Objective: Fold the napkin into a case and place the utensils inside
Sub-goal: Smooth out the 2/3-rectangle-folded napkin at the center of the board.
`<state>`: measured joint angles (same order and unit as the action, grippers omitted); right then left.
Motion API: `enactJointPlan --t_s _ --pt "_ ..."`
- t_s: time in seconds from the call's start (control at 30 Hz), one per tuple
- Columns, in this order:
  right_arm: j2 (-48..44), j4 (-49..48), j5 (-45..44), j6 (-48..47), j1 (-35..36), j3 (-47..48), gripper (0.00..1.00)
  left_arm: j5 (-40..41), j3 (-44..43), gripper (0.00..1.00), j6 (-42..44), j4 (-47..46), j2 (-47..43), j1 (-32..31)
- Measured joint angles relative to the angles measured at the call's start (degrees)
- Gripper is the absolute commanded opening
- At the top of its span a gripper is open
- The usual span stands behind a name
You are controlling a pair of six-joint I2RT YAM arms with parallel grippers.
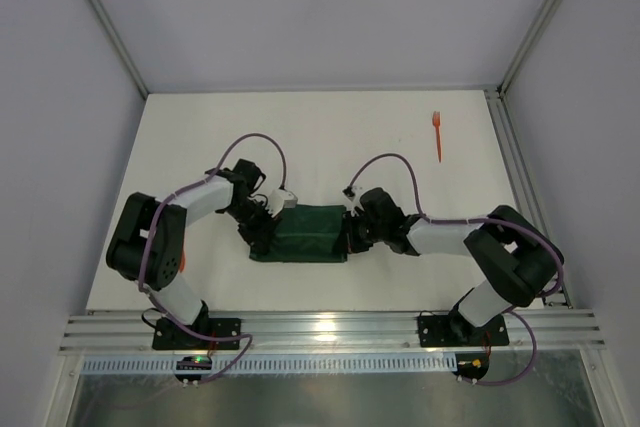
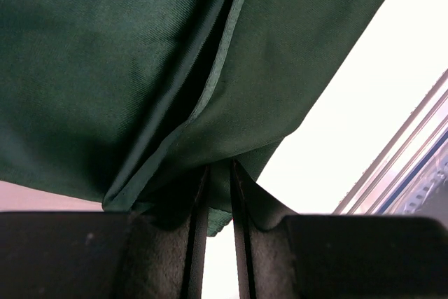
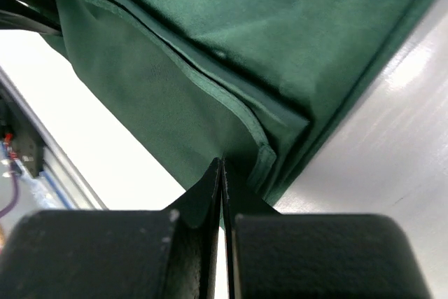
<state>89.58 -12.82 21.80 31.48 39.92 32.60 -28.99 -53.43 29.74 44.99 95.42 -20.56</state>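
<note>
The dark green napkin (image 1: 305, 232) lies folded into a narrow rectangle on the white table, between my two grippers. My left gripper (image 1: 262, 232) is at its left end. In the left wrist view the jaws (image 2: 219, 169) stand a little apart, with a hemmed edge of the napkin (image 2: 105, 68) hanging loosely in the gap. At the right end, my right gripper (image 1: 350, 232) is shut. Its tips (image 3: 222, 162) pinch a folded corner of the napkin (image 3: 280, 33). One orange fork (image 1: 437, 135) lies far back right, away from both grippers.
A metal rail (image 1: 330, 327) runs along the table's near edge, just behind the arm bases. Another rail (image 1: 515, 177) borders the right side, and white walls close in the back and the left.
</note>
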Motion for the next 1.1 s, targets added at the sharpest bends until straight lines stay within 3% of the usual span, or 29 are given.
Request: enactJointPlan --t_s 0.33,0.67,1.1 --pt "-1.97 3.21 -2.71 -2.89 8.52 6.49 0.04 -0.04 -0.07 0.19 -0.83 -0.09 0.09 -0.02" --pt "6.58 -3.87 0.37 -1.05 8.24 4.98 0.04 -0.07 -0.13 0.21 -0.52 0.11 -0.26 -0.07" --pt "6.88 -7.96 1.95 0.63 7.08 3.06 0.04 -1.73 -0.57 0.24 6.05 6.64 -7.85 -0.04"
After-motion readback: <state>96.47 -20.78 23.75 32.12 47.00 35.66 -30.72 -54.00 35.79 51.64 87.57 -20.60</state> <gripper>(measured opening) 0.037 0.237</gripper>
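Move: At the near right end of the napkin the right hand's closed tips start; the napkin's middle lies about 13 cm to their left and 3 cm ahead, at tip height or 1 cm lower, with the left gripper some 24 cm to the left, level with them. From the left hand, on the near left corner, that middle is roughly 11 cm right and 3 cm ahead; the orange utensil lies about 18 cm left and 1 cm back. Hopping along the napkin's near strip, the right hand rises about 4 cm with fingers shut, travels 5 cm left and a little back, turning slightly counter-clockwise, then sinks to set its tips on the cloth near the front edge. The left hand keeps its tips on the near left corner until the right is down, then lifts clear some 3.5 cm, drawing slightly back. ##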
